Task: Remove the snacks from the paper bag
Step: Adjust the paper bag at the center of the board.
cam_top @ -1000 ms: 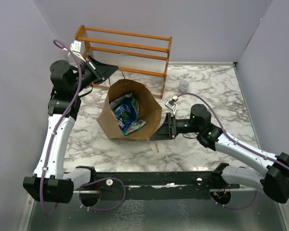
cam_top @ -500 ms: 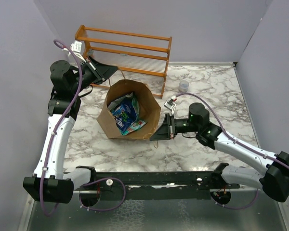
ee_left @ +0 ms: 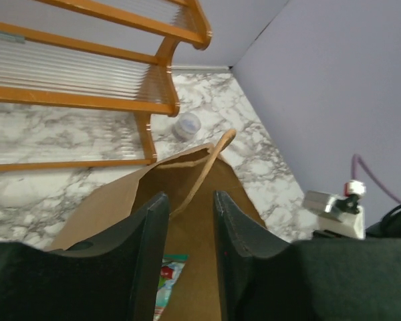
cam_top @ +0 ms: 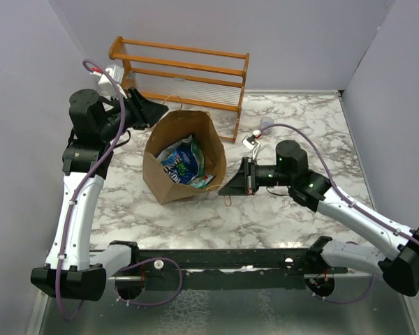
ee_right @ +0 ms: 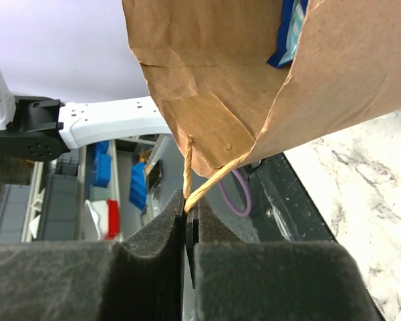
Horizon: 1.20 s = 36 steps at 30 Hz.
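Observation:
The brown paper bag (cam_top: 159, 180) stands open-mouthed on the marble table, with blue and green snacks (cam_top: 182, 162) inside. My left gripper (cam_top: 159, 110) hovers at the bag's far rim. In the left wrist view it (ee_left: 190, 210) is open, and the far loop handle (ee_left: 202, 170) runs loose between the fingertips, above a teal packet (ee_left: 167, 274). My right gripper (cam_top: 225, 191) sits by the bag's near right side. The right wrist view shows it (ee_right: 187, 212) shut on the near handle (ee_right: 210, 182), under the bag (ee_right: 214, 73), where a blue packet (ee_right: 291, 33) peeks out.
A wooden rack (cam_top: 185, 70) stands just behind the bag, against the back wall. A small clear cup (cam_top: 265, 125) sits to the right of the rack, also visible as the cup (ee_left: 186, 125) in the left wrist view. Grey walls close both sides.
My left gripper has opened and let go of the far handle. My right gripper has shut on the near handle. The bag has shifted slightly to the left.

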{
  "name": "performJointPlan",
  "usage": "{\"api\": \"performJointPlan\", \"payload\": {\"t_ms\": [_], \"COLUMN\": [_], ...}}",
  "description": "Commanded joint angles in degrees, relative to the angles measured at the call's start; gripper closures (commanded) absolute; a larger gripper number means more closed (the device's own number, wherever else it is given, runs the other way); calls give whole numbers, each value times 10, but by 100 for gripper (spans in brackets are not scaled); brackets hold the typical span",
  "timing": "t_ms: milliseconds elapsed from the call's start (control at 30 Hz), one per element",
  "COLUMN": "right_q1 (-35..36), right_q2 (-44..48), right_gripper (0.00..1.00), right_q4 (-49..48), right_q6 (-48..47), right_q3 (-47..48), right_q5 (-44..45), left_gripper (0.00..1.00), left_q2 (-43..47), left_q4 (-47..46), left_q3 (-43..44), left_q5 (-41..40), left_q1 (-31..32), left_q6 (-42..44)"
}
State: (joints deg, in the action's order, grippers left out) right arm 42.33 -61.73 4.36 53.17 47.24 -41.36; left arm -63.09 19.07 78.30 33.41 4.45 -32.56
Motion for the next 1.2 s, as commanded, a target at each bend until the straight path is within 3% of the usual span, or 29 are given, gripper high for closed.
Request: {"api": "performJointPlan", "payload": {"t_ms": [0,133,233,667,867,1067,1167], "right_q1": [3,3,3,3,3,3,3], "right_q2": [19,18,17,21,20,19,18], "right_gripper": [99,99,99,99,99,99,99], "right_q4": [43,53,67,76,80,81,82], "right_q6": [-43,-57,-70,-76,-78,-79,-78], "right_q3": [31,39,49,53,56,59,58], "right_q5": [35,36,40,47,51,49,50], "left_gripper": [58,42,35,31,27,24,22], "left_q2": [10,8,-2,-79,-82,-63,-59], "left_q4": [53,34,30,35,84,76,43], "left_q3": [20,19,21,74,91,72,55], "left_q5": [-30,12,14,27,-37,-102,-55], "left_q1": [-4,-4,-3,-4,-3,-4,-4], "left_q6": [80,113,125,100,90,70,53]}}
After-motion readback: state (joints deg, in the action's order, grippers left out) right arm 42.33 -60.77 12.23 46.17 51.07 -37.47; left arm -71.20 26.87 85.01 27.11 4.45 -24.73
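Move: The bag's far handle stands just beyond the left gripper's partly open tips, roughly 3 cm ahead, 2 cm to the right and at about their height. From that gripper the snack packs lie some 25 cm below, about 4 cm back and 4 cm right, and the wooden rack about 17 cm ahead, 1 cm right and 25 cm lower. From the right gripper, already pinching the near handle, the far handle is about 21 cm ahead, 12 cm left and 16 cm higher. Spread the left fingers from about a third to three quarters open. Sink a little first, then push forward about 4 cm, to end some 3 cm lower in all and slightly left, so the open fingers straddle the upright far handle, and roll the wrist slightly. Keep the right gripper shut on the near handle, holding nearly still. ##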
